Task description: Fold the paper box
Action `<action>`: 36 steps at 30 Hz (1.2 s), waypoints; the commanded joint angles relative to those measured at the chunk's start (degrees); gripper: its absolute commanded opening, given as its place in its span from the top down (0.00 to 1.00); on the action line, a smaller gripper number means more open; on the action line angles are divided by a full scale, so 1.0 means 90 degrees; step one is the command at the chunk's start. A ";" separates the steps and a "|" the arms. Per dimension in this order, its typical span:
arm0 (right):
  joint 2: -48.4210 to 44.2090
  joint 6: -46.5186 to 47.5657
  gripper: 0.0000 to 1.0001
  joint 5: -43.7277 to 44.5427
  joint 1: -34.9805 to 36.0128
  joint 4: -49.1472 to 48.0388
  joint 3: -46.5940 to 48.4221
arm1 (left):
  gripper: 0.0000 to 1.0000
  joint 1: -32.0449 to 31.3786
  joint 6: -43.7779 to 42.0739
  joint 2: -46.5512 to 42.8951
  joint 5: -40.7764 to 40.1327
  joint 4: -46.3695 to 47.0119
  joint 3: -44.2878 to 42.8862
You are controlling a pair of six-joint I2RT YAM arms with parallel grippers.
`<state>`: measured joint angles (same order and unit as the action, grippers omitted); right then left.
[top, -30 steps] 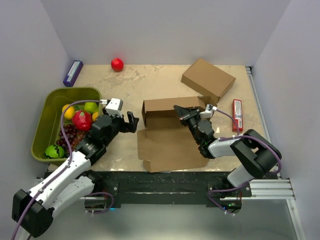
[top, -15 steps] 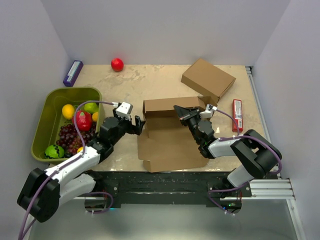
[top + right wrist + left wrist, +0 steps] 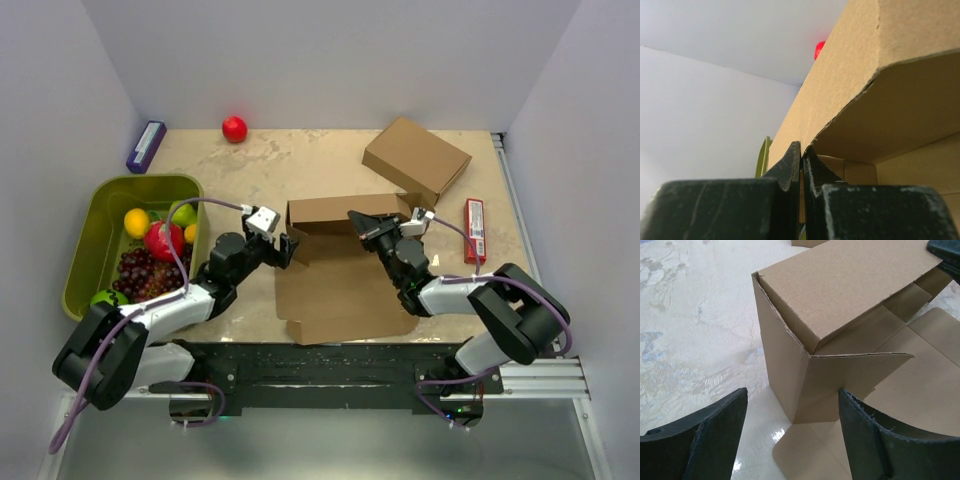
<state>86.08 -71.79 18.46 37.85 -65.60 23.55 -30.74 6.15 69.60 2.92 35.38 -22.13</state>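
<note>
The paper box [image 3: 340,295] is a brown cardboard sheet lying flat mid-table, with its back part folded up into a hollow wall [image 3: 330,213]. My left gripper [image 3: 288,248] is open at the wall's left end. In the left wrist view the box corner [image 3: 790,365] stands between the spread fingers [image 3: 792,392], with the side flap [image 3: 860,370] against the right fingertip. My right gripper [image 3: 358,222] is shut on the raised wall's edge from the right. In the right wrist view cardboard [image 3: 850,75] is pinched between its tips [image 3: 801,147].
A second brown carton [image 3: 416,158] stands at the back right, with a red flat pack [image 3: 475,230] beside it. A green bin [image 3: 95,225] of fruit sits at the left. A red ball [image 3: 234,128] and a purple box [image 3: 146,146] lie near the back wall.
My left arm has reached right from beside the bin to the box's left corner, and its jaws have narrowed a little. The right gripper and the box have stayed put.
</note>
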 commanded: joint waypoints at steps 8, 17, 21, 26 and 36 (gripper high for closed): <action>-0.0268 0.0399 1.00 -0.0166 0.0023 0.1136 0.0166 | 0.32 0.0037 -0.0469 0.0664 -0.0070 0.0640 -0.0510; -0.0278 0.0262 1.00 -0.0254 0.0033 0.1293 0.0254 | 0.43 -0.0070 -0.0498 0.1084 -0.0666 0.0444 -0.0754; -0.0287 0.0077 1.00 -0.0351 0.0033 0.1371 0.0313 | 0.44 -0.0188 -0.0644 0.1260 -0.0773 0.0328 -0.0881; -0.0414 -0.0090 1.00 -0.0498 0.0033 0.1750 0.0527 | 0.44 -0.0217 -0.0840 0.1339 -0.0949 0.0220 -0.0920; -0.0688 -0.0109 1.00 -0.0459 0.0024 0.2533 0.0791 | 0.46 -0.0285 -0.1074 0.1514 -0.1057 0.0113 -0.1037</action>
<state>81.19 -74.19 16.86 37.58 -49.60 29.15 -33.19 -0.34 81.95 -2.85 35.62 -28.88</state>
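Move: The box's left front corner, where the left wall meets its folded-in tab, stands some 4 cm ahead of the left hand, 2 cm to its right and 4 cm lower. The top panel's middle is about 9 cm ahead of that hand and 11 cm right; the base sheet's middle lies 8 cm back, 12 cm right and 10 cm down. From the right hand the corner is some 11 cm left, 3 cm back and 7 cm down. Forward and down, about 3 cm each way, the left hand eases over the box's left front corner, rolling some 10 degrees so its left side rises, and its fingers close part-way around the corner, one outside the left wall, the other on the tab. The right hand keeps its shut grip at the top panel's front edge, nudging up and left by about 1 cm. ##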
